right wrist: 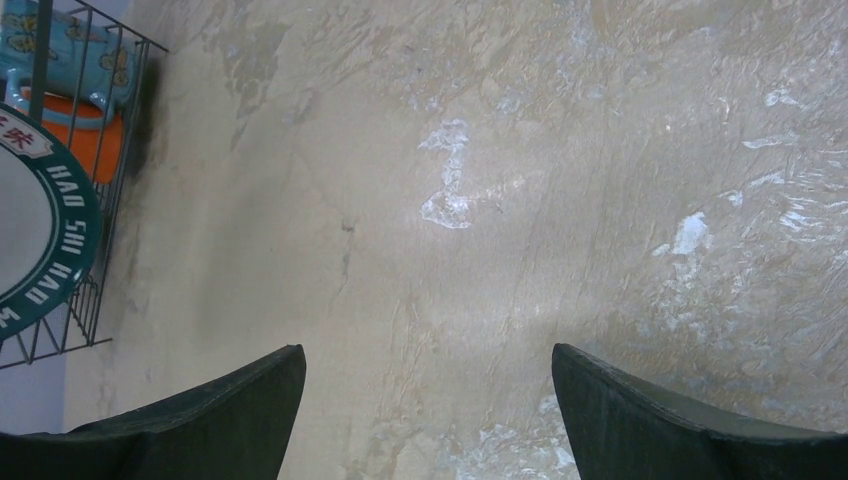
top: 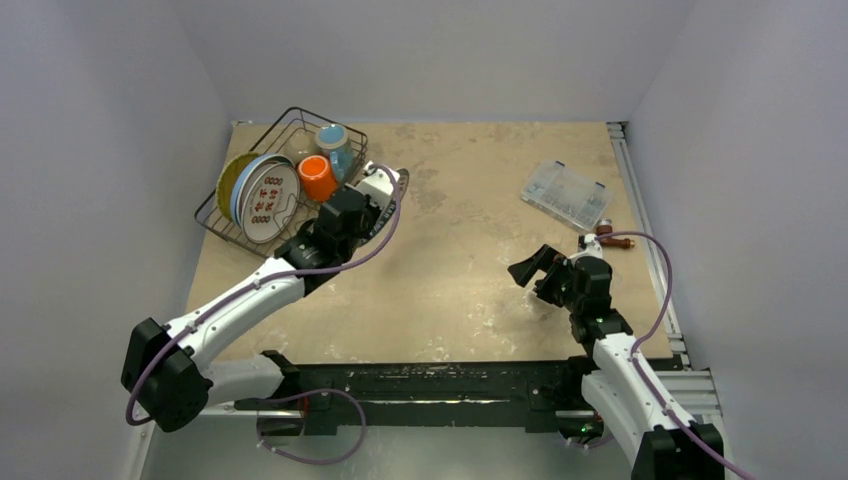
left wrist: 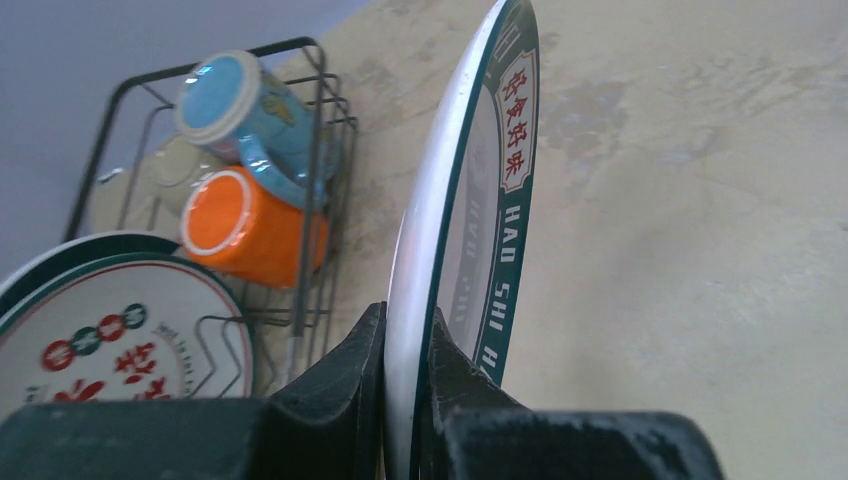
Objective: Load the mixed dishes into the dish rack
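The dish rack [top: 345, 127], a black wire basket, stands at the back left. Inside it, a yellow woven plate [top: 229, 176], a blue plate [top: 241, 186] and a white red-dotted plate [top: 270, 198] stand on edge, beside an orange cup [top: 318, 178], a blue mug [top: 335, 146] and a cream cup [left wrist: 175, 170]. My left gripper [left wrist: 408, 318] is shut on the rim of a white teal-rimmed plate [left wrist: 470, 200], held on edge just right of the rack [left wrist: 315, 150]. That plate [top: 388, 188] hangs by the rack's near-right side. My right gripper [right wrist: 428, 350] stands open over bare table [right wrist: 500, 200], far right of the rack.
A clear plastic compartment box [top: 566, 195] lies at the back right, with a small red-handled item [top: 608, 232] near it. A metal rail [top: 640, 200] runs along the table's right edge. Walls close in the left, back and right sides.
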{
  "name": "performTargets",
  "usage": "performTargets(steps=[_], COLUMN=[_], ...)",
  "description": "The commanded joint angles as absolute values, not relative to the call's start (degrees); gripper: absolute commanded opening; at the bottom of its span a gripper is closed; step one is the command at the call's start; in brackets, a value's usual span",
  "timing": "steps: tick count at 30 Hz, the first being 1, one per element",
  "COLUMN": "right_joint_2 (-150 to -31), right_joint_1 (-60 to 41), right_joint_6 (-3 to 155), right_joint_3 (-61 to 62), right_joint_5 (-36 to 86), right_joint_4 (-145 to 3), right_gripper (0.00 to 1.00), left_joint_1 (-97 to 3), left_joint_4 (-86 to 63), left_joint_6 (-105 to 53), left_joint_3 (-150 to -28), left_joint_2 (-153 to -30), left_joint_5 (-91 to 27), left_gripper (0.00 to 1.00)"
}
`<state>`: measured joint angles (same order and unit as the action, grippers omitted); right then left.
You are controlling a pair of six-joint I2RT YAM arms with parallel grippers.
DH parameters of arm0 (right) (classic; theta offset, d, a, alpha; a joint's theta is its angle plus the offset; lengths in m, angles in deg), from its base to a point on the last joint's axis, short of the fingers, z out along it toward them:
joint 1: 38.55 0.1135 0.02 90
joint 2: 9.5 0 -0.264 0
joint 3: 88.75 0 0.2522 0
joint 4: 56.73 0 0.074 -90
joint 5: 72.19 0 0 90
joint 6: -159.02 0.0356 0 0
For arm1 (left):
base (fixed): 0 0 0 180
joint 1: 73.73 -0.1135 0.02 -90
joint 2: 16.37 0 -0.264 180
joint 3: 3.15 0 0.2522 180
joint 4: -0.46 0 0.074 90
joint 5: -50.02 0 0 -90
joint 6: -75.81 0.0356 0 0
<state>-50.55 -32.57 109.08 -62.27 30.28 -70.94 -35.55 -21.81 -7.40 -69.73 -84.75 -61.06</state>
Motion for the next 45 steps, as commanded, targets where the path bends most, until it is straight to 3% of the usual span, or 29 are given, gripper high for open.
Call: performTargets(steps=[1,5,10,14,18,24,45], right_joint_2=[-51.43,-50.35,-49.0,-49.98,-50.85,-50.33,-49.45], right_joint_1=[-32.67,-32.67,-32.67,-32.7,-32.71,-32.67,-32.68], right_joint_6=[107.75,107.52,107.34,107.09,106.93,106.82,106.82], right_joint_3=[-60.93,-61.33,-61.95,-61.73,-61.45,-61.66,-62.06], right_joint_5=[29.11,29.84,30.64,31.04,31.16,31.6,31.52], right_joint_4=[-69.43,-69.08,-68.5,-68.25,-68.16,-67.96,-67.77], right_gripper=[0.95,0.95,0.95,0.95,0.95,0.95,0.96], left_joint_1=[-36.07,-38.53,-43.48,-48.6,-56.89,-60.98,-61.94], left_joint_4=[-2.68,18.78,26.11,18.16,-9.33,-22.32,-21.47], left_joint_6=[8.14,24.71,30.89,28.92,15.88,11.41,9.47], left_joint_3=[-65.87,-58.75,-57.16,-60.95,-69.79,-73.99,-69.11], left_joint_2=[-82.18,-80.54,-78.31,-76.83,-77.07,-80.44,-83.58], left_joint_5=[-81.13,-88.66,-87.38,-83.81,-67.55,-60.27,-62.29], left_gripper=[0.0,0.0,0.0,0.0,0.0,0.0,0.0])
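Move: The left hand already holds the last plate by its rim. The free space in the dish rack, beside the standing plates, lies about 17 cm to its left, 3 cm ahead and some 12 cm lower. The front white plate stands roughly 23 cm left and 2 cm ahead, the orange mug 12 cm left and 9 cm ahead, the blue mug 10 cm left and 15 cm ahead. From the idle right hand that space is about 47 cm left and 12 cm ahead. Leftward in a fast arc, the left hand carries the gripped plate up over the rack's near side, some 18 cm across and 9 cm up with a little forward, then sinks about 10 cm beside the white plate, slowing at the end. The wrist rolls its left side up and turns counter-clockwise, each just under 20 degrees overall, after tipping up on the way and levelling back; the fingers keep their hold. ##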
